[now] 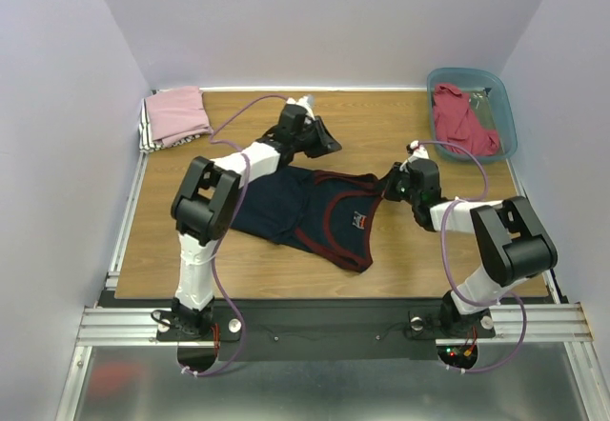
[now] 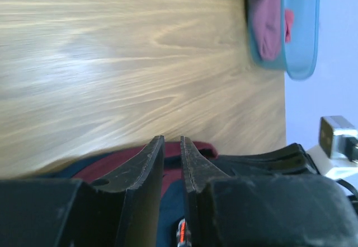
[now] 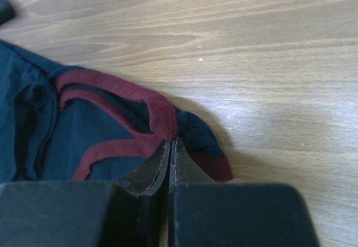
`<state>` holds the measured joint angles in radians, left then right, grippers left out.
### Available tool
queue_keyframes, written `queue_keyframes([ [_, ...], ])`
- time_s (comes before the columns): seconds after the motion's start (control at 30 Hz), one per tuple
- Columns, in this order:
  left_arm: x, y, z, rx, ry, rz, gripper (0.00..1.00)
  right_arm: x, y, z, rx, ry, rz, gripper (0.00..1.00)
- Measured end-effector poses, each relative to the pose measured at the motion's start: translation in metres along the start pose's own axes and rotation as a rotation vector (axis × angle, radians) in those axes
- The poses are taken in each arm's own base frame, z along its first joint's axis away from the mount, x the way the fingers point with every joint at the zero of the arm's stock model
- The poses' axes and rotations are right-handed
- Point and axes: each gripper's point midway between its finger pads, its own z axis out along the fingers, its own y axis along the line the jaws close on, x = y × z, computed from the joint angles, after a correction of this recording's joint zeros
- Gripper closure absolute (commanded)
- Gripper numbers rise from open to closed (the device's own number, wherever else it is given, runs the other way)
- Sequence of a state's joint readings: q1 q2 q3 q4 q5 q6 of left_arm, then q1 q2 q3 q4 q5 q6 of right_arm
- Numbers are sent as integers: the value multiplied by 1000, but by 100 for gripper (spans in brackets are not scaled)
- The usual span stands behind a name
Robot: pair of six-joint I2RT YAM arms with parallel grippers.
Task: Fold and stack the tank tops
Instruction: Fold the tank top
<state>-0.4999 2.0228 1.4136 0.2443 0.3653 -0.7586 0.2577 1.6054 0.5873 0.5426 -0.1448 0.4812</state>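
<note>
A navy tank top [image 1: 315,211] with maroon trim lies spread in the middle of the wooden table. My right gripper [image 1: 391,188] is at its right shoulder and is shut on the maroon-edged strap [image 3: 162,118], pinched at the fingertips [image 3: 169,142]. My left gripper [image 1: 329,140] hovers at the far edge of the top. Its jaws [image 2: 172,141] stand a narrow gap apart, and the maroon trim [image 2: 112,163] lies beyond them, not clamped. A folded pink tank top [image 1: 176,114] lies at the far left. A red one [image 1: 462,116] sits crumpled in the bin.
A teal plastic bin [image 1: 505,107] stands at the far right corner, also in the left wrist view [image 2: 302,34]. The pink top rests on a striped folded cloth [image 1: 146,130]. Pale walls enclose the table on three sides. Bare wood [image 1: 381,121] lies between pile and bin.
</note>
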Motion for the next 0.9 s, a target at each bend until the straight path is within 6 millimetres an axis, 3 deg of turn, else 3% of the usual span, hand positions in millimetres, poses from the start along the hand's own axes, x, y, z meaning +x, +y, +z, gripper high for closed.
queue_keyframes([
  [0.1,20,-9,23,22,45,29,70,-1,3,-3,-9,-13,-16,100],
  [0.33,88,-1,62,25,192,40,70,-2,5,-10,-24,-39,-35,100],
  [0.57,112,-17,79,72,233,60,70,7,0,-14,-16,-28,-47,99],
  [0.73,119,-27,79,97,242,69,71,2,1,-16,-10,-47,-44,74],
  [0.9,121,-32,80,114,237,77,71,-8,2,-25,15,-73,-17,68],
])
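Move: The tank top's far right corner, pinched in the right fingers, lies about 14 cm to the left hand's right, 8 cm back and 9 cm below it. From the right hand, the middle of the half-folded tank top is roughly 21 cm left and 8 cm back, a few centimetres lower. The blue basket stands some 24 cm to the right hand's right and 19 cm farther out. The left hand sweeps about 12 cm right while sinking some 7 cm and drawing back about half as far, turning about 15 degrees clockwise, its slightly open fingers coming in close beside the corner that the right hand holds. The right hand keeps its pinch while easing back about 1.5 cm, then its fingers part and let go of the corner as it lifts a centimetre or two; whether the left fingers touch the cloth can't be made out. ##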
